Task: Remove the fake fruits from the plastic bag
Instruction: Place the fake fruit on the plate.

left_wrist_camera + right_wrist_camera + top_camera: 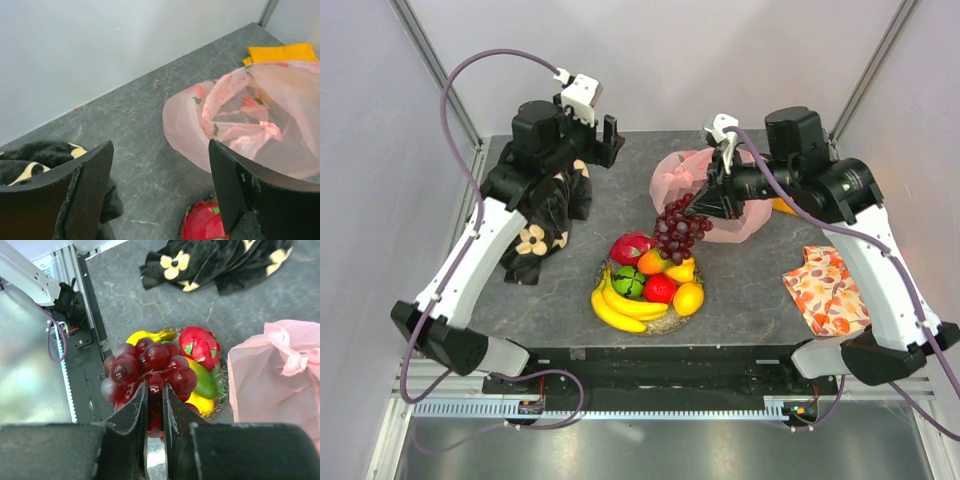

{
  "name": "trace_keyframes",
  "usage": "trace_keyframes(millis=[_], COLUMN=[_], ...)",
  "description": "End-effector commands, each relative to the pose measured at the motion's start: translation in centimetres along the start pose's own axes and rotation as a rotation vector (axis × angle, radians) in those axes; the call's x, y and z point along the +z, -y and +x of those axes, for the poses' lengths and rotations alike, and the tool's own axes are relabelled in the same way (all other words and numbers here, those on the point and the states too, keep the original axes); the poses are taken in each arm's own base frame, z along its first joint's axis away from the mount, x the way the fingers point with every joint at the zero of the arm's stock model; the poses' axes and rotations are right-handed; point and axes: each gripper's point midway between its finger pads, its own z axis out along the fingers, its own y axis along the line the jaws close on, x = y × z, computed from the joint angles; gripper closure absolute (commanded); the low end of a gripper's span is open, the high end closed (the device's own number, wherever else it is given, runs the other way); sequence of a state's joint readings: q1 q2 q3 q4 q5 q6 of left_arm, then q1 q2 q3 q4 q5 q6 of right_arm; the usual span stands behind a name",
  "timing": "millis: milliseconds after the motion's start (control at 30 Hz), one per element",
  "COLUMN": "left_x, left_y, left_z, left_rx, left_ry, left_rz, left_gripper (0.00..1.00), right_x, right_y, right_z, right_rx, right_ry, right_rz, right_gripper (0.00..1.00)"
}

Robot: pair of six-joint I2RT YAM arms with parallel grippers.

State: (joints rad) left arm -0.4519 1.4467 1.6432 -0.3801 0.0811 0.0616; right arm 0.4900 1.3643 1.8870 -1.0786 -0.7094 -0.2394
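My right gripper [700,205] [155,390] is shut on the dark purple grapes [678,232] [145,371] and holds them in the air above the fruit pile. The pile lies on a silvery glitter plate [665,322]: yellow banana bunch [620,308], pink-red dragon fruit [631,247] [200,346] [205,224], green ball [628,282], red apple [660,288], yellow-orange pieces [687,297]. The pink plastic bag [682,178] [250,117] [272,390] lies crumpled behind the plate, under my right arm. My left gripper [600,135] [160,192] is open and empty, above the table left of the bag.
A black floral-patterned cloth [545,225] [220,262] lies at the left under my left arm. A white and orange leaf-print cloth [825,290] lies at the right front. An orange cloth [280,52] [782,207] lies to the right of the bag.
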Motion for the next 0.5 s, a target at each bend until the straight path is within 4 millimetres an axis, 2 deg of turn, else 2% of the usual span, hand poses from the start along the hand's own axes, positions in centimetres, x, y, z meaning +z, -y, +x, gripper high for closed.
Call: trace_keyframes(millis=[0,67,100,133,167,333,467], left_x=[-3.8,-5.9,-6.3,-6.9,-7.8,-9.1,-9.6], left_y=[0.0,-0.7,-0.8,-1.3,-1.2,-0.7,-1.5], left_z=[0.3,-0.2,0.4,0.5,0.1,1.0,1.6], left_rx=[-0.019,-0.038,-0.051,-0.051,-0.045,-0.035,-0.059], left_ry=[0.014,0.041,0.035,0.038,0.054,0.053,0.051], left_rz=[0.041,0.042,0.045,0.036,0.038,0.077,0.072], left_gripper=[0.18,0.18,0.19,0.19,0.19,0.20,0.21], right_x=[2.3,4.0,4.6,5.5,6.5,10.1,11.7], right_y=[-0.1,-0.4,-0.6,-1.4,-1.2,-3.2,-3.5], right_z=[-0.6,-0.1,0.0,0.3,0.7,5.3,7.4], right_rx=[0.004,0.011,0.007,-0.007,-0.019,-0.096,-0.162], right_ry=[0.002,-0.034,-0.044,-0.063,-0.092,-0.285,-0.361], right_rz=[-0.043,-0.072,-0.080,-0.107,-0.101,-0.188,-0.236], right_gripper=[1.00,1.00,1.00,1.00,1.00,1.00,1.00])
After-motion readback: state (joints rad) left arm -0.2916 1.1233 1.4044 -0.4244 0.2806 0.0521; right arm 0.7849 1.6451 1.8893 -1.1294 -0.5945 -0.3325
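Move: Over the near side of the table, the right hand holds the grapes, with the plate's middle about 8 cm to its left, 2 cm back and roughly 25 cm below. On the plate, the dragon fruit lies about 12 cm left and 6 cm ahead of that hand, the mango about 5 cm left and 4 cm ahead. The bag is some 15 cm ahead and 7 cm right. From the left hand, the plate is about 20 cm back, 5 cm right and 25 cm below. Sinking about 10 cm while swinging some 9 cm left, the right hand carries the grapes down over the plate, keeping its grip; its fingers dip further and swing round counter-clockwise, each by about 15 degrees. Meanwhile the open, empty left hand draws back and to its left, away from the bag. ##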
